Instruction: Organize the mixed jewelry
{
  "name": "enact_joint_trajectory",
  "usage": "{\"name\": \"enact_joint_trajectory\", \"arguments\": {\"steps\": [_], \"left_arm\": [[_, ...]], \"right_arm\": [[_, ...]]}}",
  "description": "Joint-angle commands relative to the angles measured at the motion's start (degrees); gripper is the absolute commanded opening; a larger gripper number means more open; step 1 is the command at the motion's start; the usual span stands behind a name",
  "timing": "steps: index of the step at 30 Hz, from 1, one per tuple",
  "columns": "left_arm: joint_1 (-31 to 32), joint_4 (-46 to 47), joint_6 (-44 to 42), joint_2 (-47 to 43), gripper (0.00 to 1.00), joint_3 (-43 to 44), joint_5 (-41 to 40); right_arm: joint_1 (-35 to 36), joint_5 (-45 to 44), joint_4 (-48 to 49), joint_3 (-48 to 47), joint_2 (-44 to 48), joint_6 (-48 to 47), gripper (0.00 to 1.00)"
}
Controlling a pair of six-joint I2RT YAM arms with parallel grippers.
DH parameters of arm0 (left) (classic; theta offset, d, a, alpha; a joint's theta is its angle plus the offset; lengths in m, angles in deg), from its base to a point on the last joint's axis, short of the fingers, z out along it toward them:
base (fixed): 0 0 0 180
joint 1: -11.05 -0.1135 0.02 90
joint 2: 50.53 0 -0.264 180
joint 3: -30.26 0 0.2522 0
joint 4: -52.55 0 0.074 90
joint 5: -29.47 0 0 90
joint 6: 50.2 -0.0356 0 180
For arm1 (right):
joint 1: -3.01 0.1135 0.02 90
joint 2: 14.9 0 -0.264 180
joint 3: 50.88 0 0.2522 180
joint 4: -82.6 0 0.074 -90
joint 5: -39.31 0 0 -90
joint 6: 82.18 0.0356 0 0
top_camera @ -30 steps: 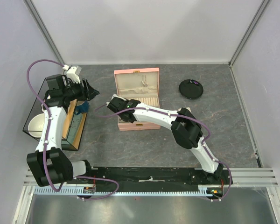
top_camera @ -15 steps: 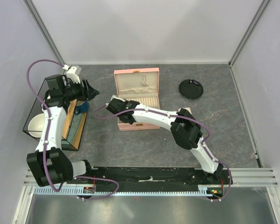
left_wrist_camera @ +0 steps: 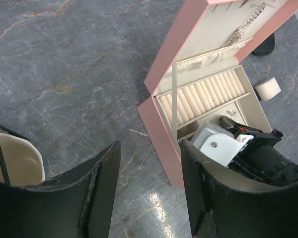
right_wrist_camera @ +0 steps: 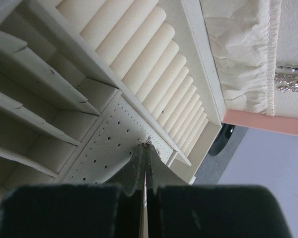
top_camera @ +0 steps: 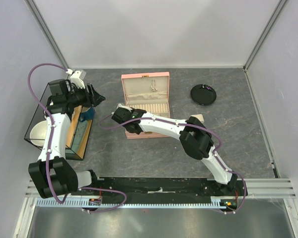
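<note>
The pink jewelry box (top_camera: 145,133) lies open, lid up. Silvery chains (top_camera: 153,89) of the mixed jewelry hang inside the lid (left_wrist_camera: 241,32) (right_wrist_camera: 292,83). My right gripper (right_wrist_camera: 146,145) is down inside the box (top_camera: 133,128), shut on a tiny silvery earring (right_wrist_camera: 146,142) that sits right at the perforated cream panel (right_wrist_camera: 104,144). Another small piece (left_wrist_camera: 232,113) lies on that panel. To the left of the box, my left gripper (top_camera: 96,96) (left_wrist_camera: 150,151) hangs open over bare table, holding nothing.
A black wire basket (top_camera: 36,114) with a white bowl (top_camera: 37,133) stands at the left edge. A round black disc (top_camera: 203,94) lies at the back right, and a small beige pad (top_camera: 198,118) (left_wrist_camera: 267,89) sits right of the box. Cream ring rolls (right_wrist_camera: 154,64) fill the box's back row.
The right arm's wrist has shifted slightly left and toward the near side over the box. The left arm has not moved.
</note>
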Motion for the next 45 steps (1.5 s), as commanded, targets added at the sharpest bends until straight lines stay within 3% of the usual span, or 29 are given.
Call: {"name": "enact_joint_trajectory", "arguments": {"steps": [1,8,23,45], "left_arm": [[-0.47,0.64,1.64,-0.35,0.59,1.09,1.68],[-0.56,0.64,1.64,-0.35,0.59,1.17,1.85],[-0.82,0.64,1.81,-0.97,0.59,1.09,2.38],[-1.08,0.64,1.73,-1.76,0.59,1.09,1.94]], "right_arm": [[0.69,0.34,0.03,-2.70,-1.46,0.26,0.00],[1.12,0.16,-0.14,-3.93,-1.90,-0.09,0.03],[1.65,-1.07,-1.55,-3.75,-1.47,0.08,0.20],[3.41,-1.07,-3.48,-2.35,1.17,2.72,0.25]]}}
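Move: The right fingers are shut at the tip of a small silver earring over the perforated pad; its spot on the pad is about 1 cm ahead and 2 cm below. A second silver earring lies some 3 cm to the right of that spot, level with it. The ring rolls' middle is roughly 5 cm ahead of the hand and 2 cm right, and the gold knob 2 cm back and 1 cm right. From the left hand the spot is about 20 cm right, 1 cm back and 15 cm lower. Drifting slightly to its left and then back, about 1 cm in all, the right hand stays low over the jewelry box's perforated pad while its fingers open from shut to about a quarter, letting go of the silver earring. The fingertips stay close around it and the wrist hardly turns. ##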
